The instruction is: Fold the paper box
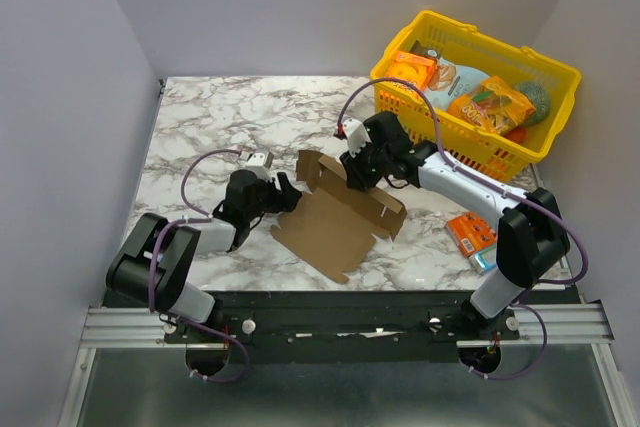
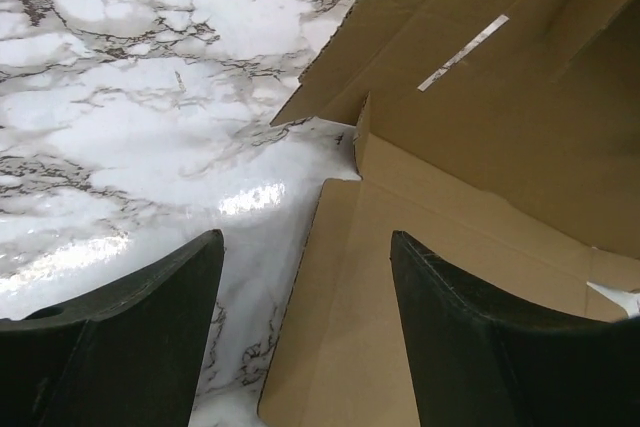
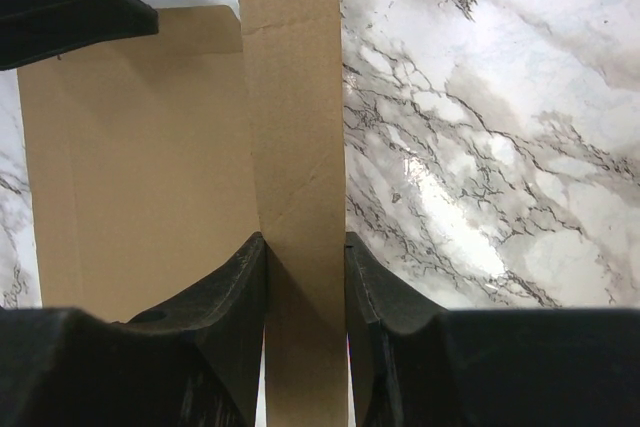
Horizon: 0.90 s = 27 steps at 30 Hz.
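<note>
The paper box (image 1: 335,222) is a plain brown cardboard blank lying mostly flat on the marble table (image 1: 200,127), with its far flaps raised. My right gripper (image 1: 355,175) comes from the right and is shut on a narrow upright flap at the blank's far edge. In the right wrist view that flap (image 3: 295,97) runs straight between the pinching fingers (image 3: 230,317). My left gripper (image 1: 286,193) hovers at the blank's left edge. Its jaws (image 2: 305,239) are open, with the cardboard edge (image 2: 340,327) below and nothing between them.
A yellow basket (image 1: 480,97) full of snack packs stands at the back right. A small orange printed box (image 1: 470,232) lies on the table by the right arm. Grey walls close in the left, back and right sides.
</note>
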Each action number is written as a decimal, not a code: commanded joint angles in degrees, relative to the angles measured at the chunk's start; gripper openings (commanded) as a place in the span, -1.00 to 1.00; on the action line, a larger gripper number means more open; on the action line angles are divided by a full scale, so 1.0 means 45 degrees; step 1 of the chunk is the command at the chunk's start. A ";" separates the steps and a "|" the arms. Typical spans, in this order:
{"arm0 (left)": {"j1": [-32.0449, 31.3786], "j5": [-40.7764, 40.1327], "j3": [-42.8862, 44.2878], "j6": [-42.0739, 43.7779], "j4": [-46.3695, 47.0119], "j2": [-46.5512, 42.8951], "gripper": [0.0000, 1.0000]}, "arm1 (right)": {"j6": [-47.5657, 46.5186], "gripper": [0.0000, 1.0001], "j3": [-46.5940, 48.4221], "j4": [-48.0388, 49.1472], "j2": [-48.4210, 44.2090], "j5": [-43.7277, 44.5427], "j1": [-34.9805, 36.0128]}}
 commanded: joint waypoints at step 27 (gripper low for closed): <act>-0.0173 0.1854 0.2804 0.1774 0.2545 0.2830 -0.54 | -0.0089 -0.31 -0.0216 -0.0071 -0.0047 0.0232 0.0059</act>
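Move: The splayed end flap at the box's left end stands about 6 cm ahead of the open left gripper and 3 cm to its right, roughly at its height. The long raised wall, already held in the right gripper, has its middle some 11 cm to the left gripper's right and 1 cm ahead; the bottom panel's middle is about 8 cm back, 5 cm right and 4 cm lower. From the right gripper, the end flap lies roughly 9 cm left, 2 cm ahead and 4 cm lower. Bring the left gripper forward about 6 cm and a little right to the end flap, rising 2–3 cm on the way, with the fingertips tipping up some 10 degrees. Once there, ease it slightly farther right and draw the fingers well together around the flap's edge, while the right gripper stays put and keeps its pinch on the long wall. ##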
